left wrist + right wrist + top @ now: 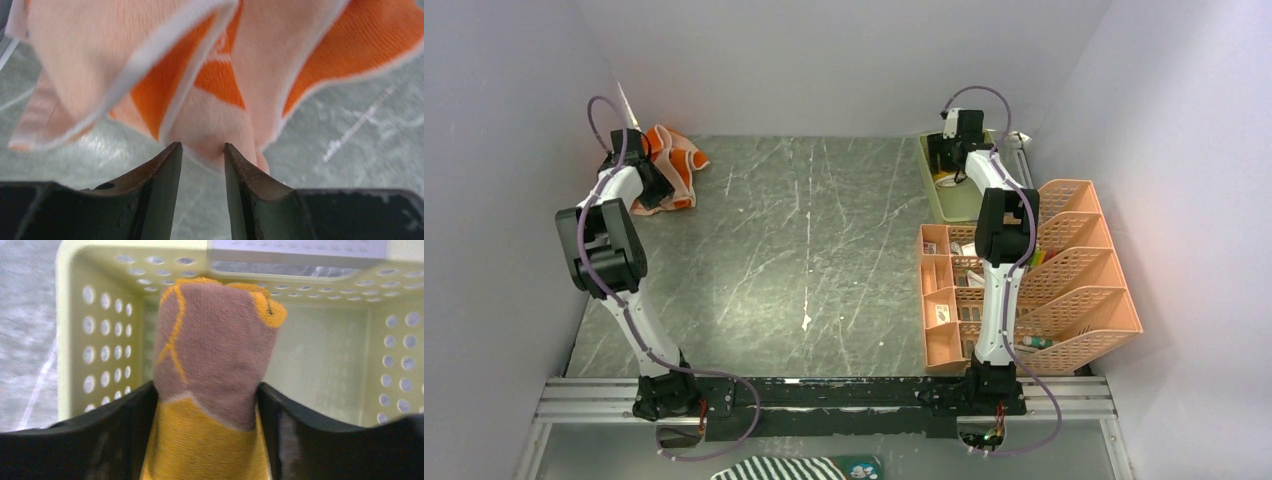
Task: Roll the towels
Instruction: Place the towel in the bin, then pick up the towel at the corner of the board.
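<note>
The orange towel (pixel 672 166), with its cream border, lies crumpled at the back left corner of the table. My left gripper (pixel 202 146) is right at it. Its fingers (pixel 165 170) stand apart with bare table showing between them, and a fold of the orange towel (pixel 210 135) sits at the tips. The mustard-yellow towel (pixel 215 350) is a tight roll standing between my right gripper's (pixel 206 387) fingers, which press on both its sides. That roll is down inside the pale yellow perforated basket (pixel 95 355), which stands at the back right (pixel 936 195).
A peach-coloured desk organiser (pixel 1074 270) with several slanted trays and small compartments stands along the right side, beside the right arm. A black-and-white striped cloth (pixel 774 468) lies below the arms' mounting rail. White walls close in the left, back and right.
</note>
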Action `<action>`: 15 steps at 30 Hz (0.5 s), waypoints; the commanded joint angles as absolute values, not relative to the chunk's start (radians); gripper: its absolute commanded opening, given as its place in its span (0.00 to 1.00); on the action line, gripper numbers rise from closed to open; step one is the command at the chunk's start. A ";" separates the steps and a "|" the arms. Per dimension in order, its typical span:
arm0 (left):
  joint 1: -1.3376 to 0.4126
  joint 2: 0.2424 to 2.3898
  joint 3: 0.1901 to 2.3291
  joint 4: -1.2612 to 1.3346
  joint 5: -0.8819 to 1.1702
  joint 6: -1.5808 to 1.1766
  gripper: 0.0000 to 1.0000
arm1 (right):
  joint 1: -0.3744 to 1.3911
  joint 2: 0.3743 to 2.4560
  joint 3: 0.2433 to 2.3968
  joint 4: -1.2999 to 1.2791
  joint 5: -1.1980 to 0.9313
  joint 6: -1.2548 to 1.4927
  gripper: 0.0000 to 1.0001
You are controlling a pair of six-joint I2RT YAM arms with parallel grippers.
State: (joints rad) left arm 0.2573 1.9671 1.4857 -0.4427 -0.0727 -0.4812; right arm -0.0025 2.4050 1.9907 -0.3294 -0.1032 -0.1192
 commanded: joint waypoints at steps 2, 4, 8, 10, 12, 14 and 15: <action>0.247 2.114 1.613 -0.391 -0.155 -0.497 0.47 | 0.000 2.326 2.032 -0.351 -0.167 -0.114 0.86; 0.239 2.165 1.652 -0.394 -0.160 -0.495 0.47 | 0.003 2.277 2.031 -0.344 -0.182 -0.107 0.93; 0.213 2.240 1.703 -0.374 -0.158 -0.481 0.41 | 0.006 2.192 2.049 -0.347 -0.218 -0.090 0.94; 0.203 2.269 1.729 -0.364 -0.120 -0.464 0.11 | 0.010 2.159 2.060 -0.357 -0.233 -0.090 0.95; 0.191 2.277 1.740 -0.353 -0.052 -0.448 0.07 | 0.015 2.129 2.066 -0.369 -0.243 -0.092 0.95; 0.165 2.249 1.712 -0.302 0.004 -0.442 0.07 | 0.023 2.096 2.050 -0.368 -0.250 -0.092 0.95; 0.147 2.226 1.692 -0.281 0.026 -0.441 0.07 | 0.030 2.076 2.037 -0.366 -0.251 -0.094 0.95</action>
State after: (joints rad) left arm 0.2050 2.2387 1.7172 -0.3820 -0.1043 -0.4625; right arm 0.0093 2.1620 2.0350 -0.3634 -0.2157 -0.1009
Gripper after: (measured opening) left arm 0.081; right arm 0.946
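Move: From the left gripper, the middle of the crumpled orange towel lies about 9 cm ahead, 1 cm to the left and 4 cm below; its near end is just in front of the open fingertips. The right gripper still has the brown towel roll between its fingers, the roll's middle some 1 cm back and 1 cm below. The green bin's middle is about 4 cm back and 6 cm to the right of this gripper, and the peach organizer's some 29 cm back and 19 cm right. Spread the right fingers wide to let go of the brown towel roll, then lift that gripper about 16 cm, nearly straight up out of the green bin, tipping the fingers some 15 degrees more outward. Meanwhile bring the left gripper forward and down into the near part of the orange towel, close its fingers on a fold, and carry on forward at the same low height. ##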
